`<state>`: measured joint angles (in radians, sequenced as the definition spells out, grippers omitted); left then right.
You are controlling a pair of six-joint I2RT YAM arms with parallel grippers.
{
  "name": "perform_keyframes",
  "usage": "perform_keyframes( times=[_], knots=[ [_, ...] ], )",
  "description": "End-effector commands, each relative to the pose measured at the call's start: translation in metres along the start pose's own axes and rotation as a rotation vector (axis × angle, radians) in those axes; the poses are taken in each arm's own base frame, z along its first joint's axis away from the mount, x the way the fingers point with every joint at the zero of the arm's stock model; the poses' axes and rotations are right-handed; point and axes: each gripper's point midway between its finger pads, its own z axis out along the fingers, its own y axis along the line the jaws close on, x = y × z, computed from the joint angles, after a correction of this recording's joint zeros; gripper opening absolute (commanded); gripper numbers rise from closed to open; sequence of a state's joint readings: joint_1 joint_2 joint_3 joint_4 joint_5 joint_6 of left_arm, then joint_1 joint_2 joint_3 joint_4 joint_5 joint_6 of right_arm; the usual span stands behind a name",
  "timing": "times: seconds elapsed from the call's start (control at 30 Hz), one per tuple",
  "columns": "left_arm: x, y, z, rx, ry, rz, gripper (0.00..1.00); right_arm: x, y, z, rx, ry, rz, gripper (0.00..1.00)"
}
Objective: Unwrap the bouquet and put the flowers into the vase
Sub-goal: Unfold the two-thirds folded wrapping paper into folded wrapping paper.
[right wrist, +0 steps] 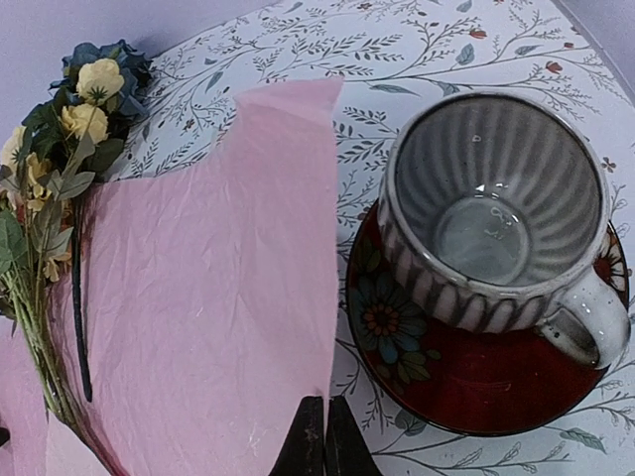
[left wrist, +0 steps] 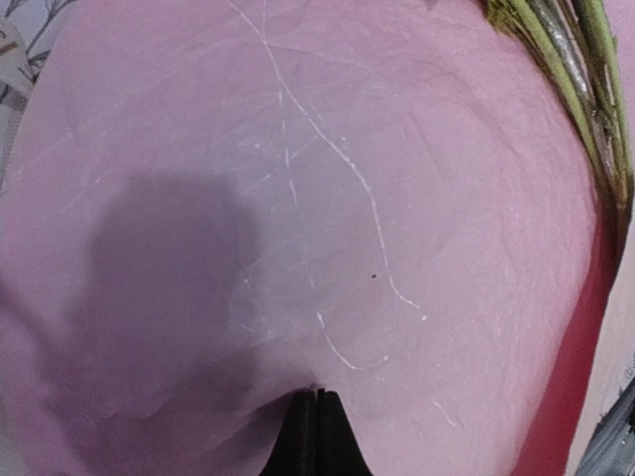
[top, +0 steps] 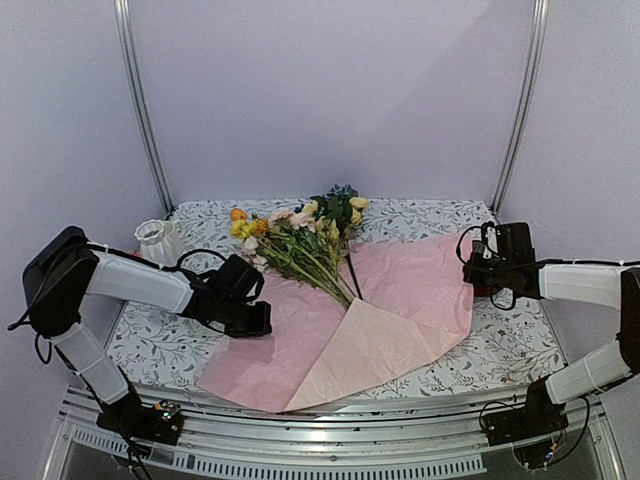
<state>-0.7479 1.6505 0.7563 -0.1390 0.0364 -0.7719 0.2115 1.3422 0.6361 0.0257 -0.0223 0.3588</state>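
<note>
The bouquet lies unwrapped: its pale pink wrapping paper [top: 400,290] is spread flat on the table, with the flowers [top: 300,240] lying loose on it, blooms toward the back. The white ridged vase [top: 158,240] stands at the back left, apart from both arms. My left gripper [top: 264,324] rests low on the paper's left part. In the left wrist view its tips [left wrist: 317,395] are shut and rest on the paper [left wrist: 347,198], with stems [left wrist: 585,89] at the upper right. My right gripper [top: 470,268] [right wrist: 325,402] is shut on the paper's right edge [right wrist: 218,297], flowers [right wrist: 60,149] to its left.
A striped cup [right wrist: 496,208] on a red flowered saucer [right wrist: 466,387] stands right beside my right gripper, close to the paper's edge. The tablecloth [top: 500,345] has a leaf print. Metal posts [top: 140,100] rise at the back corners and a rail runs along the near edge.
</note>
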Motion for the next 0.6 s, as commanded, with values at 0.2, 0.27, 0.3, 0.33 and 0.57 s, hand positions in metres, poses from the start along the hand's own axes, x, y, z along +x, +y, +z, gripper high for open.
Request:
perform_keyframes(
  times=[0.2, 0.27, 0.3, 0.33, 0.57],
  knots=[
    [-0.002, 0.003, 0.000, -0.023, 0.000, -0.002, 0.00, -0.003, -0.023, -0.001, 0.113, -0.034, 0.050, 0.14],
    [-0.003, 0.002, -0.001, -0.017, -0.002, 0.001, 0.00, -0.008, -0.021, -0.006, 0.106, -0.049, 0.044, 0.22],
    [-0.004, 0.000, -0.003, -0.012, -0.008, 0.003, 0.00, -0.011, -0.019, -0.010, 0.099, -0.059, 0.037, 0.27],
    [-0.007, -0.002, -0.005, -0.006, -0.015, 0.007, 0.00, -0.014, -0.016, -0.013, 0.084, -0.066, 0.028, 0.30],
    [-0.033, -0.026, -0.025, 0.025, -0.072, 0.054, 0.02, -0.040, 0.023, -0.041, -0.067, -0.090, -0.043, 0.51]
  ],
)
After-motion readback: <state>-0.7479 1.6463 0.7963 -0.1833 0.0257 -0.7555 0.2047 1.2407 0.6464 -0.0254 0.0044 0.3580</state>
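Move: My right hand still pinches the wrapping paper's outstretched right edge, some 8 cm above the table. The striped mug on its saucer stands about 6 cm to the right and 6 cm ahead, its middle roughly 4 cm lower; the flowers lie some 38 cm to the left and 8 cm farther out. My shut left fingers rest on the paper's left part, right under them; from there the held edge is about 53 cm to the right and 10 cm ahead. I ease my right hand another 1.5 cm to the right, drawing the pinched edge towards the mug, then spread its fingers about half open to let go of the paper and lift roughly 3 cm clear. My left hand stays with closed fingertips on the paper and only at the very end starts up, about 1 cm. ##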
